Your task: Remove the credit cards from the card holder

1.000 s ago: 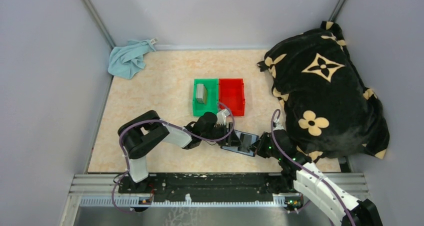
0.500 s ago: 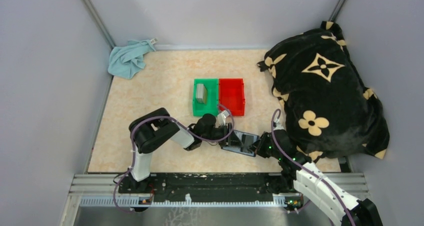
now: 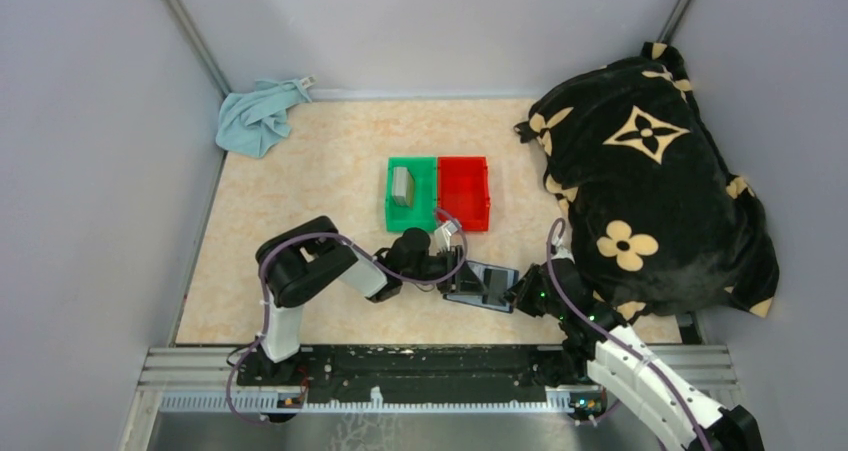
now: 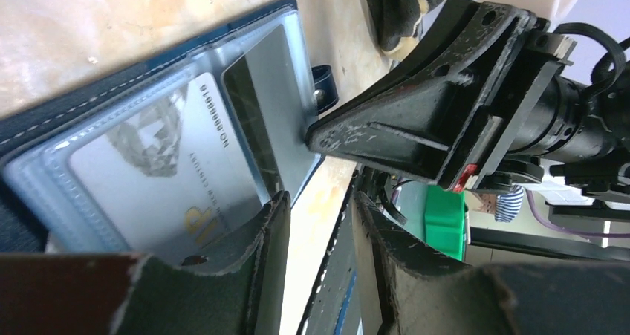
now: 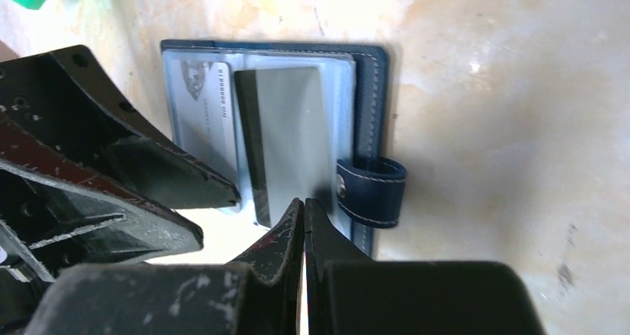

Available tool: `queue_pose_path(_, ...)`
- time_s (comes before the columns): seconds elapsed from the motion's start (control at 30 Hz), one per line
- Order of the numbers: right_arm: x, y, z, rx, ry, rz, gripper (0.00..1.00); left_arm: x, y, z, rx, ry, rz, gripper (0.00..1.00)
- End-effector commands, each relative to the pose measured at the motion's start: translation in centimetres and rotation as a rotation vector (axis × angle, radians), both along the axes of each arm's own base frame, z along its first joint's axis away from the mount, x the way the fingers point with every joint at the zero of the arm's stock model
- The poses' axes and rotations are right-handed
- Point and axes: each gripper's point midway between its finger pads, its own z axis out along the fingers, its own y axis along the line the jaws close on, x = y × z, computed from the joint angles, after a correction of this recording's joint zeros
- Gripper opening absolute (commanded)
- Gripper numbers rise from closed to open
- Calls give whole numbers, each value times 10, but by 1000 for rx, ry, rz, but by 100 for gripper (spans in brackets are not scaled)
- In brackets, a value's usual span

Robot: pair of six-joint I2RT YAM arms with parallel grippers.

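Observation:
The navy card holder [image 3: 478,283] lies open on the table between my two grippers. In the right wrist view the card holder [image 5: 371,97] shows a dark grey card [image 5: 286,127] sticking partly out of its clear pocket, a silver printed card [image 5: 200,119] beside it, and the snap tab [image 5: 371,190]. My right gripper [image 5: 304,201] is shut, its tips against the grey card's near edge. My left gripper [image 4: 319,201] is open; one finger [image 4: 252,253] rests on the holder over the silver card [image 4: 163,164]. The grey card [image 4: 275,90] meets the right gripper [image 4: 312,136].
A green bin [image 3: 411,193] holding a grey flat thing and a red bin [image 3: 464,191] stand just behind the holder. A black flower-patterned blanket [image 3: 650,191] fills the right side. A light blue cloth [image 3: 258,116] lies at the back left.
My left arm's elbow has swung right while its gripper stayed at the holder's left edge. My right gripper has crept slightly right, away from the holder's middle.

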Motion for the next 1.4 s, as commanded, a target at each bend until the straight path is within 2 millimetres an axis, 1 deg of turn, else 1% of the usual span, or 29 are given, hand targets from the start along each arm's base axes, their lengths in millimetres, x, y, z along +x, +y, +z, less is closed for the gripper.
queue_pose_path(0.0, 1, -14, 13, -84, -5, -31, 0, 7, 12, -2, 11, -29, 23, 43)
queue_pose_path(0.2, 2, -20, 12, -101, 4, -69, 0, 13, 22, -11, 55, -45, 48, 43)
queue_pose_path(0.27, 2, -21, 10, -110, 10, -77, 0, 14, 23, -10, 61, -54, 49, 43)
queue_pose_path(0.43, -3, -21, -7, -144, 66, -48, 0, 16, 20, -11, 74, -63, 43, 44)
queue_pose_path(0.57, -5, -17, -15, -150, 93, -26, 0, 17, 18, -21, 98, -48, 37, 44)
queue_pose_path(0.7, -7, -13, -20, -133, 102, -13, 0, 17, 15, -26, 103, -36, 31, 44)
queue_pose_path(0.87, -9, -12, -21, -115, 102, -14, 0, 20, 9, -22, 96, -34, 32, 41)
queue_pose_path(0.93, -9, -13, -21, -113, 102, -16, 0, 20, 7, -21, 95, -32, 30, 38)
queue_pose_path(0.97, -10, -13, -21, -110, 101, -18, 0, 21, 6, -20, 92, -34, 31, 34)
queue_pose_path(1.03, -10, -13, -21, -107, 99, -21, 0, 21, 6, -20, 91, -29, 31, 24)
queue_pose_path(1.1, -11, -13, -22, -103, 98, -25, 0, 20, 6, -20, 88, -22, 30, 11)
queue_pose_path(1.17, -12, -13, -24, -100, 101, -25, 0, 18, 6, -20, 82, -16, 28, 3)
queue_pose_path(1.27, -10, -13, -23, -97, 95, -26, 0, 17, 9, -19, 79, -16, 33, 0)
queue_pose_path(1.37, -8, -13, -21, -99, 86, -35, 0, 17, 15, -18, 82, -24, 40, 0)
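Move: The striped grey card, in its clear sleeve on the holder's right half, has its middle about 4 cm to the right of the half-open left fingers, 3 cm ahead and 3 cm below. From that hand the white card is some 3 cm ahead, 2 cm left and 4 cm down, while the strap is 8 cm right, 1 cm ahead and 3 cm lower. From the shut right fingertips, the striped card's middle is about 3 cm ahead and 2 cm left, roughly level. The left hand first swings nearly 2 cm left while easing forward and down about 1 cm, then works forward and back to the right to finish some 2 cm ahead and 2 cm lower, where its half-open fingers shut and pinch the left, striped edge of the sleeved card. The right hand keeps its fingers shut by the card's near right corner, slides just under 2 cm to its right with a slight roll, then comes back left almost to where it began, still at that corner. ##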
